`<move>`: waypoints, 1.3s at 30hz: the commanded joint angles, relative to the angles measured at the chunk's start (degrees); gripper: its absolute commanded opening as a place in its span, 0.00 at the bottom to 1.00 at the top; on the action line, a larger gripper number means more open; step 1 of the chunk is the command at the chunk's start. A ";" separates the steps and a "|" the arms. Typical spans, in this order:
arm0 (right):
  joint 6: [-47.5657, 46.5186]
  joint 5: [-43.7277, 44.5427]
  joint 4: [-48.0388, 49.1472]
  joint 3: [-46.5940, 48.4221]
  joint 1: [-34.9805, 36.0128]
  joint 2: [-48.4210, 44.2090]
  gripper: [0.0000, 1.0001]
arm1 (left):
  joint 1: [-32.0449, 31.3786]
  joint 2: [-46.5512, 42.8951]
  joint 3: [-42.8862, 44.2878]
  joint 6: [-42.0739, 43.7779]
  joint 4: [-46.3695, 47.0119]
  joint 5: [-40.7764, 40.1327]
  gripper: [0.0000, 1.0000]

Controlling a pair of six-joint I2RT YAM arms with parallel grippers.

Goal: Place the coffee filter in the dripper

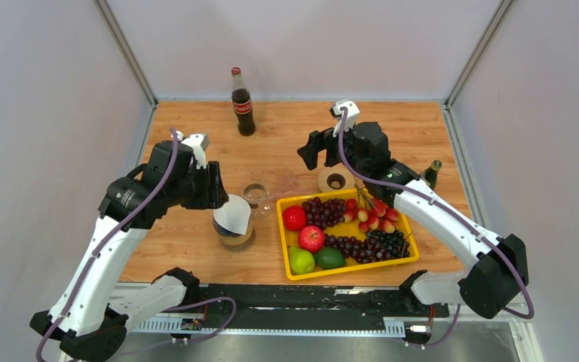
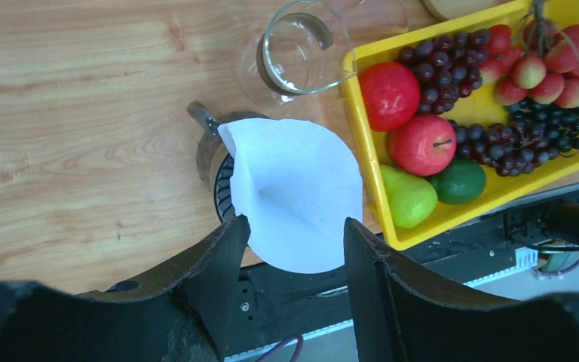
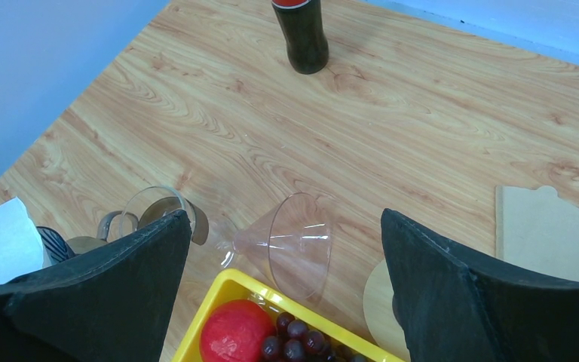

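Observation:
The white paper coffee filter (image 1: 231, 213) (image 2: 301, 196) stands as an open cone in the dark ribbed dripper (image 1: 237, 237) (image 2: 224, 194), which has a metal handle and sits left of the fruit tray. My left gripper (image 1: 217, 193) (image 2: 295, 226) hovers just over the filter's near edge with its jaws apart; the paper shows between the two fingers. My right gripper (image 1: 318, 154) (image 3: 285, 219) hangs wide open above the table behind the tray, with nothing between its fingers. The filter's edge also shows at the left of the right wrist view (image 3: 0, 241).
A yellow tray (image 1: 410, 260) of fruit lies right of the dripper. A glass carafe (image 1: 255, 194) (image 2: 298, 53) and a clear funnel (image 3: 294, 241) on its side lie behind it. Brown paper filters (image 3: 550, 234), a cola bottle (image 1: 242, 102) and a small bottle (image 1: 431, 173) stand farther back.

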 commanded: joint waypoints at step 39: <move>-1.96 9.44 1.50 -1.61 -0.11 -0.17 1.00 | 0.10 7.71 -17.84 0.61 9.48 7.70 0.25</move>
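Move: The white coffee filter sits loosely over the blue dripper on the mug, about 3 cm to the right of the raised left hand, level with it fore and aft, and 12 cm below. The glass stands some 9 cm ahead, 8 cm right and 22 cm down; the tray's far-left red fruit is roughly 4 cm ahead, 18 cm right and equally low. From the right hand the filter lies about 15 cm back, 19 cm left and 12 cm lower. The left fingertips come down onto the coffee filter at the dripper's mouth: the hand first shifts right 2.5 cm with a slight rise, then sinks to about 11 cm below its start, tipping some 20 degrees more downward while the fingers narrow from over half open to a small gap. The open right hand eases about 2.5 cm right, a little forward and down. ##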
